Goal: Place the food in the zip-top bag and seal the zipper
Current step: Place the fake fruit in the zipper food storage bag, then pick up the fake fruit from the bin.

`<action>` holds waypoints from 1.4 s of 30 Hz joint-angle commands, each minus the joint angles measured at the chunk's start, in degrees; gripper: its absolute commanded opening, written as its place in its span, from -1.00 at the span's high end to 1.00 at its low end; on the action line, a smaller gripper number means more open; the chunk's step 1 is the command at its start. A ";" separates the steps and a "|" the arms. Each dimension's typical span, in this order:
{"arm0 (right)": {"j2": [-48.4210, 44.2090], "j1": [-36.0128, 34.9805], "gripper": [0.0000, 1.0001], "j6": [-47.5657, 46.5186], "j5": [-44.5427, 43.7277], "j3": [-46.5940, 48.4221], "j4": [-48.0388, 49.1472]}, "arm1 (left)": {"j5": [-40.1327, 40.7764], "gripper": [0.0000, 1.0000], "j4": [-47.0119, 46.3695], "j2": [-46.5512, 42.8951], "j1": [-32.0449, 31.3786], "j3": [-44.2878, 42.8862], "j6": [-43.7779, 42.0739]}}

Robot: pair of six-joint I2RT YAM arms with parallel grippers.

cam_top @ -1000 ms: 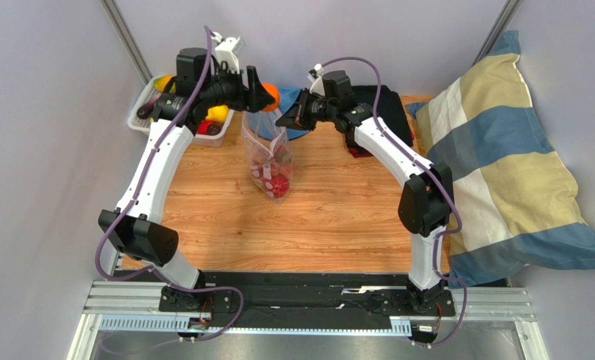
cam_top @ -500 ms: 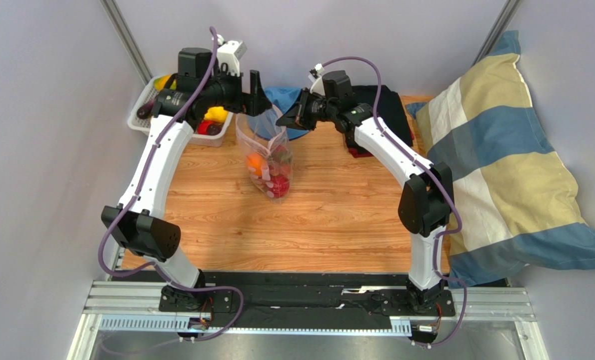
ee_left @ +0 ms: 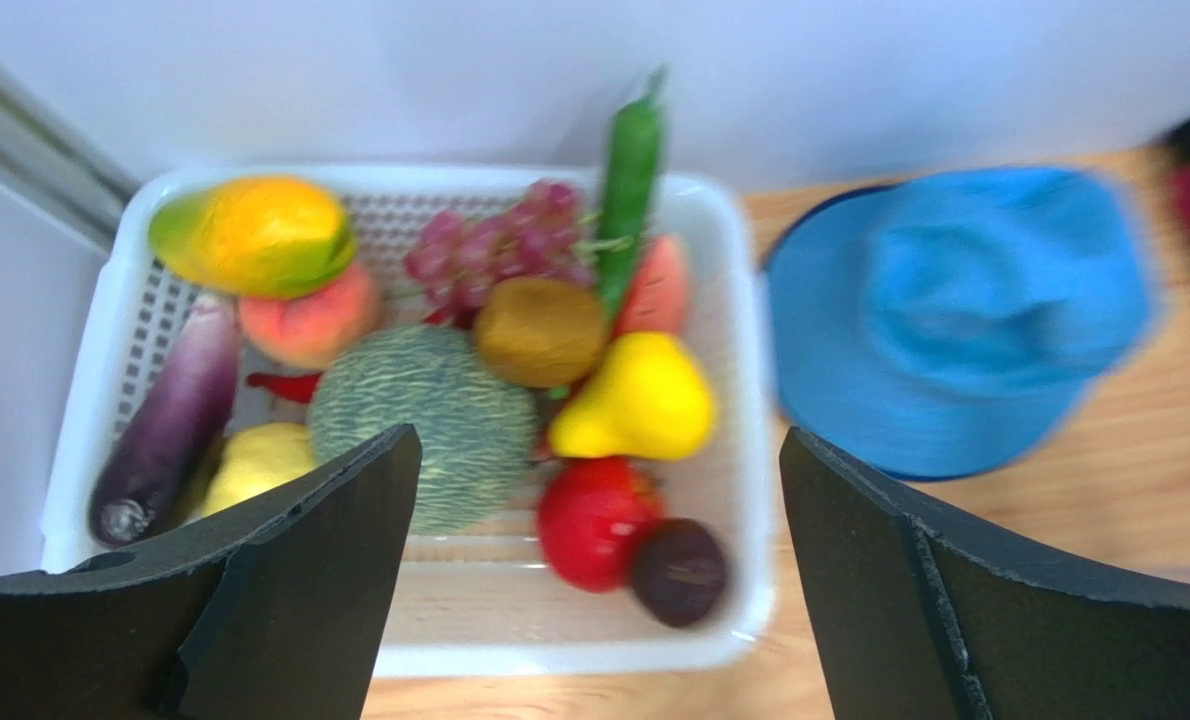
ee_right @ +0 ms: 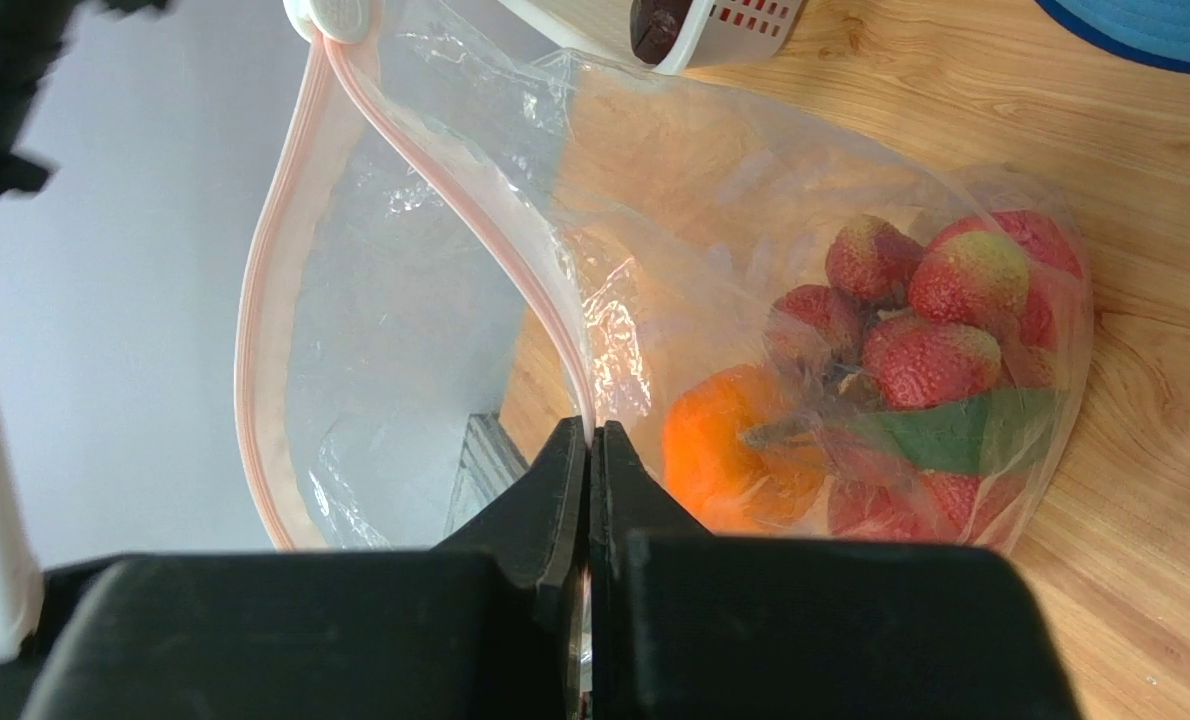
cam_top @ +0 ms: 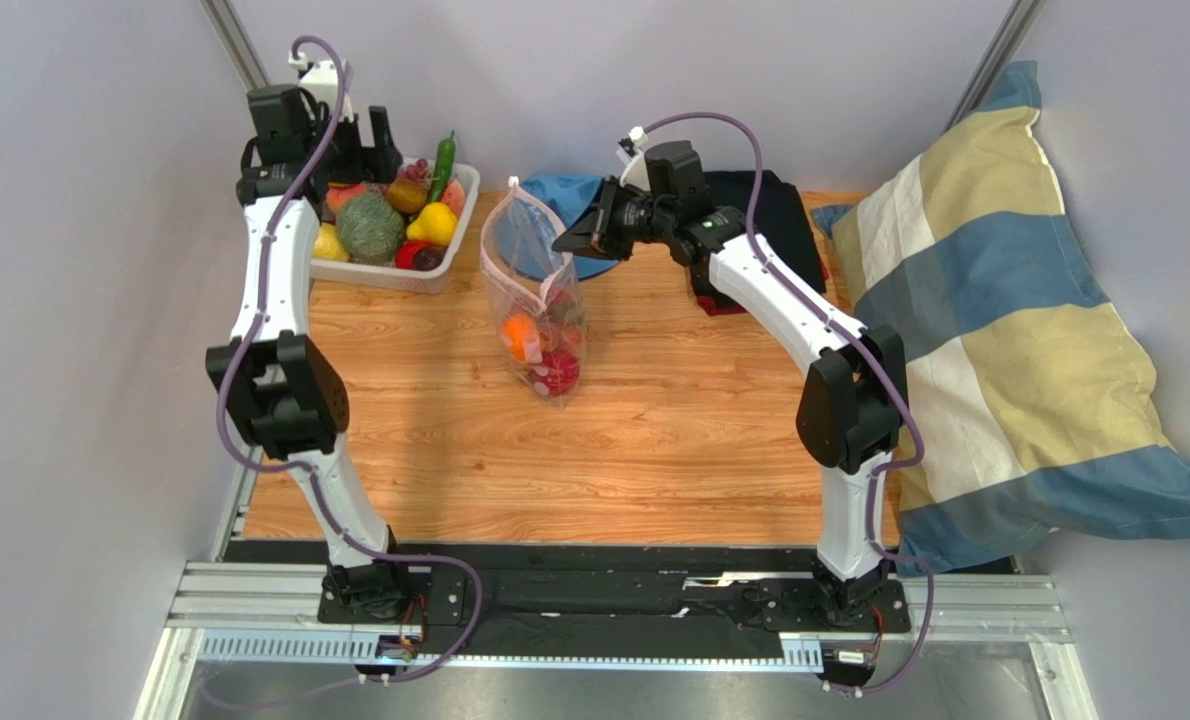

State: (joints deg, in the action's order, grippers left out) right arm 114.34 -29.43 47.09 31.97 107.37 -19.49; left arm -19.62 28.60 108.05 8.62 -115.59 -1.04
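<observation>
The clear zip-top bag [cam_top: 534, 285] stands open on the table. My right gripper [cam_top: 568, 240] is shut on its rim and holds it up, as the right wrist view [ee_right: 589, 438] shows. The pinkish zipper [ee_right: 406, 143] loops open around the mouth. An orange [ee_right: 729, 450] and red strawberries [ee_right: 932, 353] lie inside. My left gripper [cam_top: 368, 158] is open and empty above the basket; in its own view [ee_left: 598, 465] it is over a red fruit [ee_left: 594, 518], a dark plum [ee_left: 679, 570], a yellow pear [ee_left: 639, 398] and a green broccoli [ee_left: 421, 420].
The white slatted basket [ee_left: 751, 375] at the back left holds several more toy fruits and vegetables. A blue bucket hat [ee_left: 954, 315] lies behind the bag. A black cloth [cam_top: 774, 210] and a striped pillow [cam_top: 1007, 330] are on the right.
My left gripper let go of the orange, which now lies in the bag, then swung left to above the basket. The right gripper has kept its hold on the bag.
</observation>
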 commanded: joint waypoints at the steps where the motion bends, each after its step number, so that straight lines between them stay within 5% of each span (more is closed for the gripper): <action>1: -0.79 0.34 1.00 -1.04 -0.06 2.49 1.38 | -1.30 -0.94 -7.67 6.81 2.45 -1.21 -8.71; 11: -0.17 0.69 1.00 -1.04 0.20 2.14 1.03 | -2.61 -0.98 -12.86 22.89 2.36 -11.31 -6.70; 29: 0.18 1.48 1.00 -1.30 -0.59 1.79 0.94 | -2.19 -0.91 -9.00 29.94 0.08 -12.99 -9.86; 33: 0.18 1.48 1.00 -1.30 -0.59 1.79 0.85 | -1.04 -0.67 -7.60 29.76 0.08 -13.52 -9.69; 37: 0.18 1.39 1.00 -1.21 -0.50 1.70 0.94 | -1.56 -0.22 -8.29 26.78 0.08 -14.40 -6.97; 42: 0.00 1.48 1.00 -1.12 -0.50 1.44 0.85 | -5.86 0.04 -9.53 18.79 0.17 -14.40 -1.60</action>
State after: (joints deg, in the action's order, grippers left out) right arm 114.34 -28.29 46.83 31.97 107.37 -19.64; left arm -21.61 20.97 137.10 8.67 -127.24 -7.09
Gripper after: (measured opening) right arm 0.008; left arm 0.674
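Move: The empty, open left hand has the brown kiwi about 11 cm ahead, 2 cm to its left and 19 cm below. Around the kiwi in the basket, the yellow pear sits some 4 cm nearer and 5 cm to its right, the green melon 5 cm nearer and 6 cm to its left, and the grapes 5 cm straight beyond it. From the right hand, the kiwi lies roughly 22 cm ahead, 26 cm to the left and 12 cm lower. The left hand swoops down some 19 cm and forward about 10 cm into the basket, dropping steeply first, then easing forward over the fruit with the fingers wide open, and sinking the last 3 cm nearly straight onto the brown kiwi. There the fingers close from either side, pinch it across its long sides' ends and begin to rise by about 1 cm, while the right hand keeps its shut grip on the rim of the open bag. ##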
